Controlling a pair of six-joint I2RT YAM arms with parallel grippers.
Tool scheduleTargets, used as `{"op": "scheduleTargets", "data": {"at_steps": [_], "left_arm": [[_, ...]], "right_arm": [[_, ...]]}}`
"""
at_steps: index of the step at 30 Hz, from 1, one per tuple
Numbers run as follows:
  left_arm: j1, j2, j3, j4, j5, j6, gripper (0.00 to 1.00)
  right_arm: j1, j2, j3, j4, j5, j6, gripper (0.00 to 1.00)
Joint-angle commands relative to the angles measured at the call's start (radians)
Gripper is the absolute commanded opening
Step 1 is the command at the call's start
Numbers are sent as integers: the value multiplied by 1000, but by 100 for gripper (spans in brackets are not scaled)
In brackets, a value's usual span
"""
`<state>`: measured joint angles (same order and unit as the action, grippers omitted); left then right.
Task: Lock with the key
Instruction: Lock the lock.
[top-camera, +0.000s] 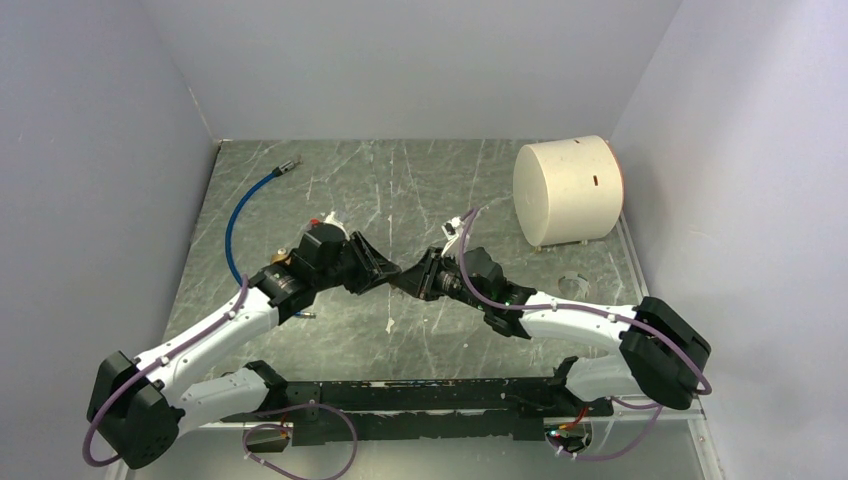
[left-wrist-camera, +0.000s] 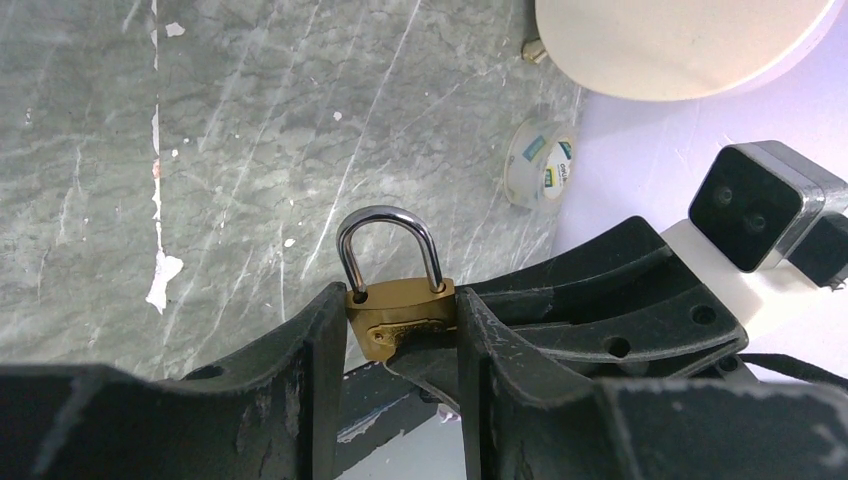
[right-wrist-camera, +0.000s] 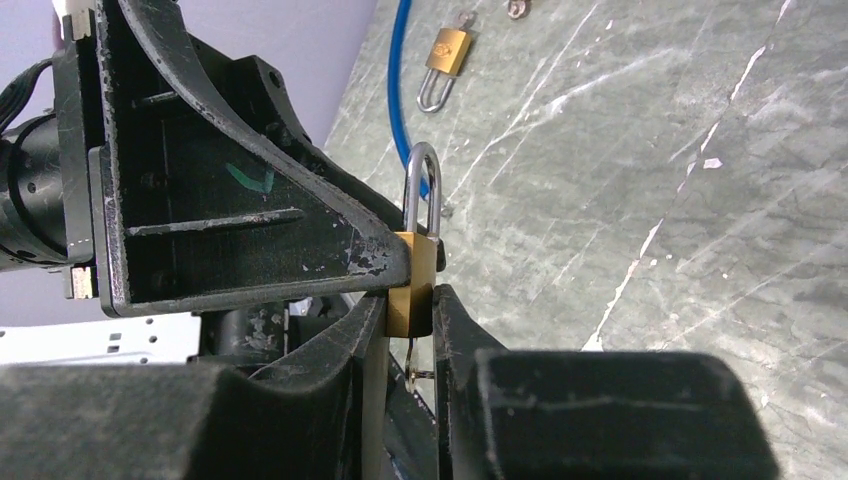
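Observation:
A brass padlock (left-wrist-camera: 400, 312) with a steel shackle pointing up is held in the air between both grippers. My left gripper (left-wrist-camera: 400, 305) is shut on its narrow sides. In the right wrist view the padlock (right-wrist-camera: 412, 275) shows edge-on, and my right gripper (right-wrist-camera: 410, 305) has a finger pressed against each flat face of its lower body. A small key (right-wrist-camera: 413, 368) hangs from the lock's underside, in the gap between the right fingers. In the top view the left gripper (top-camera: 385, 272) and right gripper (top-camera: 405, 280) meet tip to tip at the table's middle, hiding the lock.
A second brass padlock (right-wrist-camera: 445, 52) lies on the table beside a blue cable (top-camera: 238, 215). A large white cylinder (top-camera: 568, 190) lies on its side at the back right. A tape roll (left-wrist-camera: 540, 165) sits near the right wall.

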<state>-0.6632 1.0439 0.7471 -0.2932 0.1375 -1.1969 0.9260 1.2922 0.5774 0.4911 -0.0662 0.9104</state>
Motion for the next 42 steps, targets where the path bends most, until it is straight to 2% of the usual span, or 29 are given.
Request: {"op": "scheduleTargets", "data": {"at_steps": [1,3,9,11,12,14,17,19,23,27,32,37,42], "left_arm": [[-11,-47,-8,43,-7,-18,4],[-11,-56,-8,32,-18,-15,15],[-11,-80,15,-51,-79,36,75],[-9,-88,40,-119,-131,73,89],[-5,-87,52,-154,-135,95,93],[6,-87,74,-210,-178,155,94],[38,-77,87,-227,-151,302,95],[94,-51,90,-218,-33,407,95],[229,13,116,-293,113,546,95],[325,-8,112,-225,290,634,95],[341,-42,115,-129,513,765,95],[343,-48,66,-30,809,889,95],[343,-54,36,-9,850,946,88]], "right_arm": [[-1,-12,-1,85,26,20,6],[0,-16,-6,88,15,19,0],[0,-37,-22,119,-27,30,0],[-2,-49,-24,104,-32,29,0],[-3,-54,-22,86,-29,25,0],[-5,-62,-19,52,-20,20,0],[-19,-73,-29,49,-51,22,0],[-29,-81,-32,47,-85,19,0],[-71,-70,-7,-24,-155,-24,0],[-130,-58,-28,17,-267,-2,0],[-171,-80,-61,88,-362,19,0],[-187,-91,-26,58,-501,-33,0],[-188,-108,-46,145,-592,-9,0]]}}
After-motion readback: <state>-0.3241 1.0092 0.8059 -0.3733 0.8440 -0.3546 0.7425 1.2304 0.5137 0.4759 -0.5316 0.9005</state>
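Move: The padlock is between both grippers, at the left hand's fingertips and just beyond the right's, about 1 cm ahead and 1 cm to its left. From the left hand, the near end of the blue hose lies on the table some 20 cm left and 2 cm back. The large padlock is about 28 cm left and 10 cm ahead, the second padlock roughly 21 cm left and 17 cm ahead, all about 17 cm below. Open the left gripper wide to let go of the padlock and back it off left about 8 cm, dipping slightly. Then swing it back right some 4 cm while rising and drawing back, wrist turning clockwise about 35 degrees, fingertips tipping up. Keep the right fingers shut on the lock's keyhole end, and ease that hand right, then back, turning counter-clockwise. ##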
